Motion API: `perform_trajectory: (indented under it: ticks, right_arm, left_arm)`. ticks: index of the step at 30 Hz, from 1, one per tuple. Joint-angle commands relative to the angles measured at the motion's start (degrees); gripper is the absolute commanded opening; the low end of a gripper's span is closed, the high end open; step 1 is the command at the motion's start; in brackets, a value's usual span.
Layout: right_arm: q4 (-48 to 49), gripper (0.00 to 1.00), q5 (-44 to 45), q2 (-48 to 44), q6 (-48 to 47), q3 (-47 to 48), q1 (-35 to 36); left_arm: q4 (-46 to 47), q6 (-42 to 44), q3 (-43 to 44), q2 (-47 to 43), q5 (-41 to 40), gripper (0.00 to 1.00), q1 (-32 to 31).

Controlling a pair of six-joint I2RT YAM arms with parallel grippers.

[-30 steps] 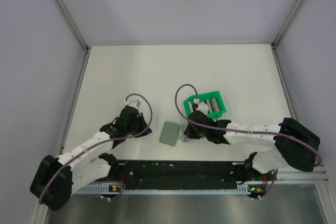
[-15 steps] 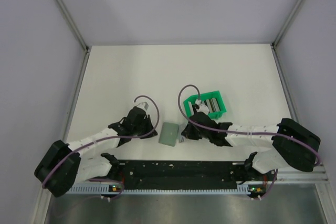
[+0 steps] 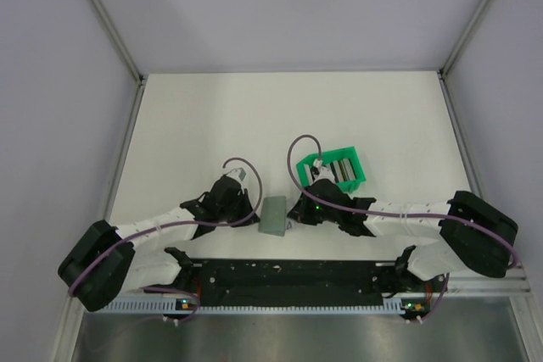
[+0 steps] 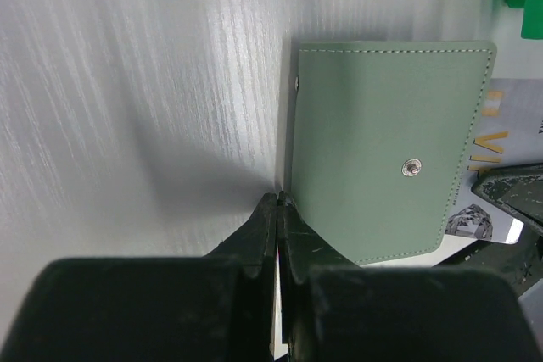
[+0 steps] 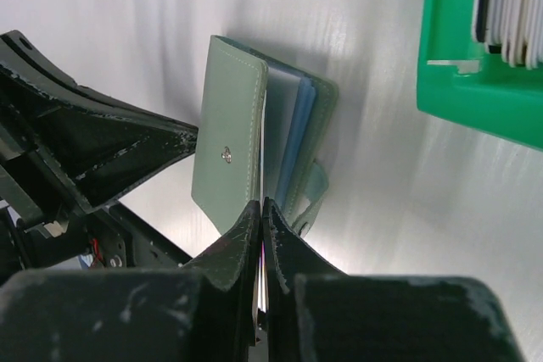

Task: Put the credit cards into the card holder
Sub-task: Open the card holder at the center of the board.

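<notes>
The grey-green card holder (image 3: pixel 274 216) lies between my two grippers near the table's front edge. In the right wrist view it stands partly unfolded, its snap flap (image 5: pixel 225 154) raised and the light blue inside (image 5: pixel 293 137) showing. My right gripper (image 5: pixel 260 203) is shut on a thin whitish credit card, seen edge-on at the holder's opening. That card (image 4: pixel 509 137) sticks out past the holder (image 4: pixel 382 150) in the left wrist view. My left gripper (image 4: pixel 278 201) is shut on nothing, its tips against the holder's left edge. More credit cards (image 5: pixel 509 6) stand in the green bin.
The bright green plastic bin (image 3: pixel 335 169) sits just behind my right gripper (image 3: pixel 294 213). A black rail (image 3: pixel 280 277) runs along the near edge by the arm bases. White walls with metal posts enclose the table on three sides.
My left gripper has moved slightly right until it meets the card holder. The right gripper has edged left with its card, and the holder now looks narrower from above.
</notes>
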Motion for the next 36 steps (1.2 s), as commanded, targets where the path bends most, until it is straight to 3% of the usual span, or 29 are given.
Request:
perform_trajectory:
  ticks: [1, 8, 23, 29, 33, 36]
  right_arm:
    - [3.4, 0.0, -2.4, -1.1, -1.7, 3.5, -0.5]
    - [6.5, 0.0, -4.9, 0.6, -2.0, 5.7, 0.2]
    - [12.2, 0.0, -7.1, 14.2, 0.0, 12.3, 4.0]
    - [0.4, 0.0, 1.6, 17.1, -0.6, 16.3, 6.4]
    - [-2.7, 0.0, 4.2, 18.9, -0.7, 17.0, 6.8]
    - [-2.8, 0.0, 3.8, 20.1, -1.1, 17.4, 6.8]
  left_arm:
    - [2.4, -0.5, 0.5, 0.3, 0.5, 0.0, -0.7]
    - [2.4, -0.5, 0.8, 0.4, -0.7, 0.0, -1.0]
    - [-2.5, -1.5, -1.3, -0.2, -9.4, 0.0, -0.8]
    - [-9.1, -4.7, -0.4, -3.9, -13.0, 0.0, -0.5]
    - [-15.2, -4.9, 1.2, -8.9, -15.7, 0.0, -0.1]
    - [-19.5, -5.1, 2.5, -11.8, -16.6, 0.06, 0.8]
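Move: The card holder lies flat with its front cover slightly raised. Its middle is about 4 cm to the left of the right hand, 1 cm farther out and some 2 cm lower; the shut right fingers already hold a card tucked under the cover's free right edge. The green tray stands about 10 cm ahead of the right hand and 10 cm to its right. From the left hand, whose shut tips rest by the spine, the holder's middle is about 4 cm right, 2 cm ahead and 1 cm lower. Leftward in an arc, the right hand carries its card about 8 cm across the holder, first rising some 3 cm to lever the cover up from beneath, then sinking to just below its starting height while keeping its grip. The shut left hand stays close by the spine, edging slightly forward, then slips about 4.5 cm left, away from the holder, turning some 10 degrees counter-clockwise. ##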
